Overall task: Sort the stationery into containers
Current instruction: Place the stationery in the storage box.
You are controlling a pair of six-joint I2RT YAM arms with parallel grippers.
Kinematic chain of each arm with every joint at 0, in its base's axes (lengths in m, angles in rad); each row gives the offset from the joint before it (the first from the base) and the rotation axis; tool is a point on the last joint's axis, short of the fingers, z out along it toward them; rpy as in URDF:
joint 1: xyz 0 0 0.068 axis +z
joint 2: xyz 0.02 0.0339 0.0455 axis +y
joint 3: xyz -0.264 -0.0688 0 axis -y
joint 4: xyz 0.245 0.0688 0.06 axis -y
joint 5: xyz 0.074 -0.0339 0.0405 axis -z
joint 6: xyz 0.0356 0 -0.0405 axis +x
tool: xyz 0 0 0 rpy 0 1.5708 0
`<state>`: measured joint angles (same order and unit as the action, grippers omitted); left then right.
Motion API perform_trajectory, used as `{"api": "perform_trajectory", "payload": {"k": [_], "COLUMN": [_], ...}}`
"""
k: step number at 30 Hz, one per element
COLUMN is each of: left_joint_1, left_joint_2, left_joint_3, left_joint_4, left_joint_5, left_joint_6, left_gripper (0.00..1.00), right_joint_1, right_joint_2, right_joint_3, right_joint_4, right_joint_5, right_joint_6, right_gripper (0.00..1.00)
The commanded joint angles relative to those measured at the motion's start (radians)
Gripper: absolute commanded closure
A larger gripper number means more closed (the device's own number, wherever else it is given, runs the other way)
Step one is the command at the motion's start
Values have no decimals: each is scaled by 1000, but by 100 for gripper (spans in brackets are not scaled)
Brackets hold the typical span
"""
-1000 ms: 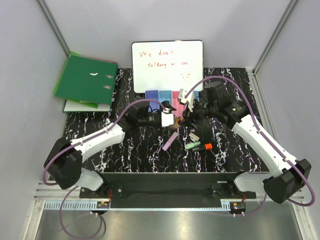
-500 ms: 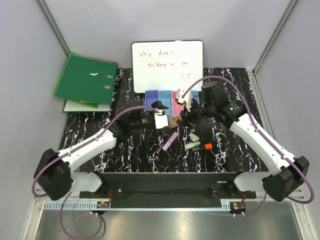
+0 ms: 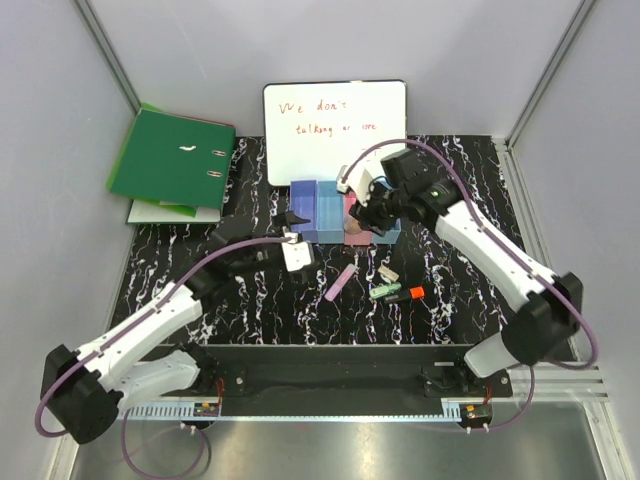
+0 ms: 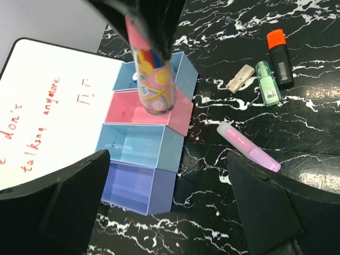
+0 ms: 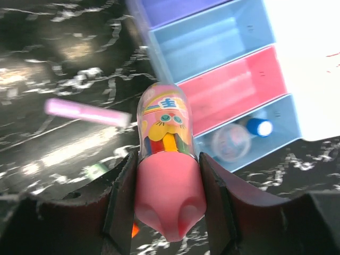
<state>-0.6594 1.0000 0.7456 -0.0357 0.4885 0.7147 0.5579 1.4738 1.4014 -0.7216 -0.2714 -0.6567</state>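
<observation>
My right gripper is shut on a fat pink capsule-shaped stationery item with a cartoon print. It holds the item tilted over the pink bin of the four joined containers. The far light blue bin holds a small blue-capped bottle and a round clear piece. On the table lie a lilac marker, a green highlighter and an orange highlighter. My left gripper is open and holds nothing, just in front of the purple-blue bin.
A whiteboard with red writing stands right behind the bins. A green ring binder lies at the back left. A small beige piece rests by the highlighters. Grey walls enclose the table on three sides.
My right gripper has carried the pink item back, over the bins. My left arm has pulled away to the left, away from the lilac marker.
</observation>
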Motion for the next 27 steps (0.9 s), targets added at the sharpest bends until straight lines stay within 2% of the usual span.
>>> {"api": "perform_trajectory", "payload": {"k": [1,5,16,27], "left_joint_1": [7,14,32,38], "left_joint_2": [-69,-124,-228,-261], "left_joint_3": [-5,-22,-81,-111], "left_joint_4": [-39,-82,-121,-115], "left_joint_5": [-59,-70,-111,-120], "left_joint_6": [0,5,-14,-15], "left_gripper": [1,1,1,1], "right_joint_1": [-6,-18,-69,-78], "right_joint_2": [137,264,513,559], "right_joint_3": [167,286,574,585], "right_joint_4": [48,-9,-84,-151], "right_joint_5": [139,179,230,195], "right_joint_6": [-124,-204,-251,-287], "right_gripper": [100,100,100,100]}}
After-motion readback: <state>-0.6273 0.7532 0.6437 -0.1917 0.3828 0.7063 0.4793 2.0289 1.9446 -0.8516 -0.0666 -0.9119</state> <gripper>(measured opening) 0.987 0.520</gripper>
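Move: The right hand already holds the pink-capped bottle above the near edge of the storage box. The pink compartment's middle is about 10 cm ahead, 2 cm left and 17 cm below. The jar compartment beside it lies 10 cm ahead and 5 cm right, the pink highlighter some 8 cm back and 5 cm left, and the eraser 6 cm back and 6 cm right. From the left hand, the pink compartment is roughly 17 cm ahead, 10 cm right. Still gripping the bottle by its pink cap, the right hand sweeps about 14 cm forward over the pink compartment towards its far half, sinking 4 to 5 cm, mostly at the beginning and end, while the wrist tilts some 20 degrees so the bottle hangs steeper. The empty left hand, fingers wide open, draws away about 5 cm left and slightly back. ##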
